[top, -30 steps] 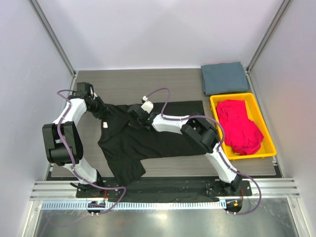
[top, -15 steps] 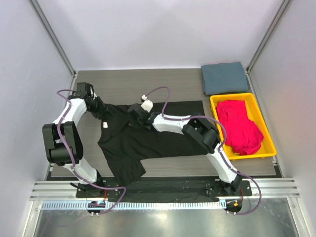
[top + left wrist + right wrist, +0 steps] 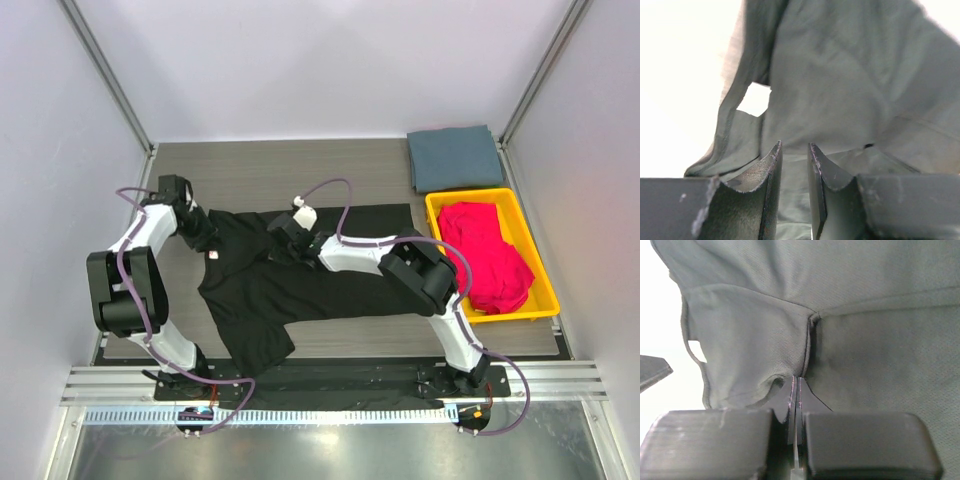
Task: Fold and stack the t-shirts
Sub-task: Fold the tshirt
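Note:
The black t-shirt [image 3: 300, 290] lies spread across the middle of the table, its small red-white neck label [image 3: 213, 254] showing near the left. My left gripper [image 3: 200, 228] sits at the shirt's upper left edge. In the left wrist view its narrow-set fingers [image 3: 771, 167] are empty above the black cloth [image 3: 850, 85]. My right gripper [image 3: 281, 236] is on the shirt's upper left part, and in the right wrist view it [image 3: 796, 381] is pinched shut where the sleeve seam [image 3: 809, 347] puckers. A folded slate grey-blue t-shirt [image 3: 455, 157] lies at the back right. Magenta-red t-shirts [image 3: 485, 255] are heaped in the tray.
The yellow plastic tray [image 3: 437, 262] stands at the right, just beyond the black shirt's hem. Metal frame posts [image 3: 105, 75] rise at both back corners. The grey table top lies under the shirt. Both arm bases are bolted on the rail at the near edge.
My right gripper has closed on the cloth at the seam and drifted slightly right. The left gripper has stayed empty and moved down a little.

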You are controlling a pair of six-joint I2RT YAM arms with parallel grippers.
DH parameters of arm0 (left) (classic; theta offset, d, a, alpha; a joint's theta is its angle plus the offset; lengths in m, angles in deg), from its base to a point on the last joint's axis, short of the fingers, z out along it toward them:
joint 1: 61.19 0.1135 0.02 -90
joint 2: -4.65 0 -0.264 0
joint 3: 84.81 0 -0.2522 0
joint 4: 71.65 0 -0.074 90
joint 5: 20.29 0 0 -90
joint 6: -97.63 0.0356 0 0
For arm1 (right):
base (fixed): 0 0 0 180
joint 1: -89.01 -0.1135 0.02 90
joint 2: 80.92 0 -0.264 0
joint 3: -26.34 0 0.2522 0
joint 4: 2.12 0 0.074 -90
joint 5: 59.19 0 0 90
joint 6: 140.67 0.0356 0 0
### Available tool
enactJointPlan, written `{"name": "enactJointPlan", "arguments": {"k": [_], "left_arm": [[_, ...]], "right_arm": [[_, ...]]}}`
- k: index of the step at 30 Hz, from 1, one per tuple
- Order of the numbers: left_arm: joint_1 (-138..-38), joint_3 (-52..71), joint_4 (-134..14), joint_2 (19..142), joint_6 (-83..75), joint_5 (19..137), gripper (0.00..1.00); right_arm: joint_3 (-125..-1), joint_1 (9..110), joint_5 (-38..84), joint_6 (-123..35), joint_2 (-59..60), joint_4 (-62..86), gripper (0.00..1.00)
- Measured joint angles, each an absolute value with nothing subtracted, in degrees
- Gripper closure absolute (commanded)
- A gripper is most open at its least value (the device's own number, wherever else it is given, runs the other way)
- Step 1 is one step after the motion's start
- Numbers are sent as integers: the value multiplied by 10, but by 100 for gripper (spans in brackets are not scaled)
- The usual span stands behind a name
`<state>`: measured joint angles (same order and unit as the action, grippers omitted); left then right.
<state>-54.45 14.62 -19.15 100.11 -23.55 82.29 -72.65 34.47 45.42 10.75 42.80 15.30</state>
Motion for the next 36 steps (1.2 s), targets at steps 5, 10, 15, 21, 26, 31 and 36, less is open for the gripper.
{"name": "enactJointPlan", "arguments": {"k": [5, 10, 15, 21, 26, 31, 36], "left_arm": [[-545, 198, -181, 989, -234, 812, 73], [-545, 229, -178, 973, -234, 806, 73], [-546, 259, -178, 950, -239, 801, 72], [-547, 267, -185, 951, -251, 798, 71], [-547, 267, -196, 967, -256, 800, 72], [-547, 268, -200, 980, -264, 798, 71], [-547, 268, -211, 985, -269, 797, 79]], "right_arm": [[-691, 345, 442, 105, 418, 128, 99], [-671, 345, 422, 99, 404, 105, 99], [-654, 345, 404, 96, 395, 73, 99], [-634, 349, 388, 96, 394, 54, 99], [-624, 353, 377, 96, 394, 42, 99], [-623, 354, 367, 96, 394, 28, 99], [-615, 356, 361, 97, 393, 17, 99]]}}
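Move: Behind the left hand, about 6 cm back and 6 cm down, lies the t-shirt's left edge fold. The white tag on that edge is some 2 cm back and 1 cm left of this hand; the fold pinched by the right hand is about 14 cm to its right and 4 cm back. From the right hand, the left edge fold lies roughly 14 cm left, 2 cm back and slightly lower. Drawing back about 6 cm along the t-shirt's left edge while sinking some 5 cm, the left hand passes the tag and comes down close to the edge fold, fingers still partly open and tipped about 10 degrees nearer to straight down. The right hand keeps its pinch on the fold, easing back about 2 cm with small up-and-down wiggles and a roughly 10 degree roll and counter-clockwise turn. ##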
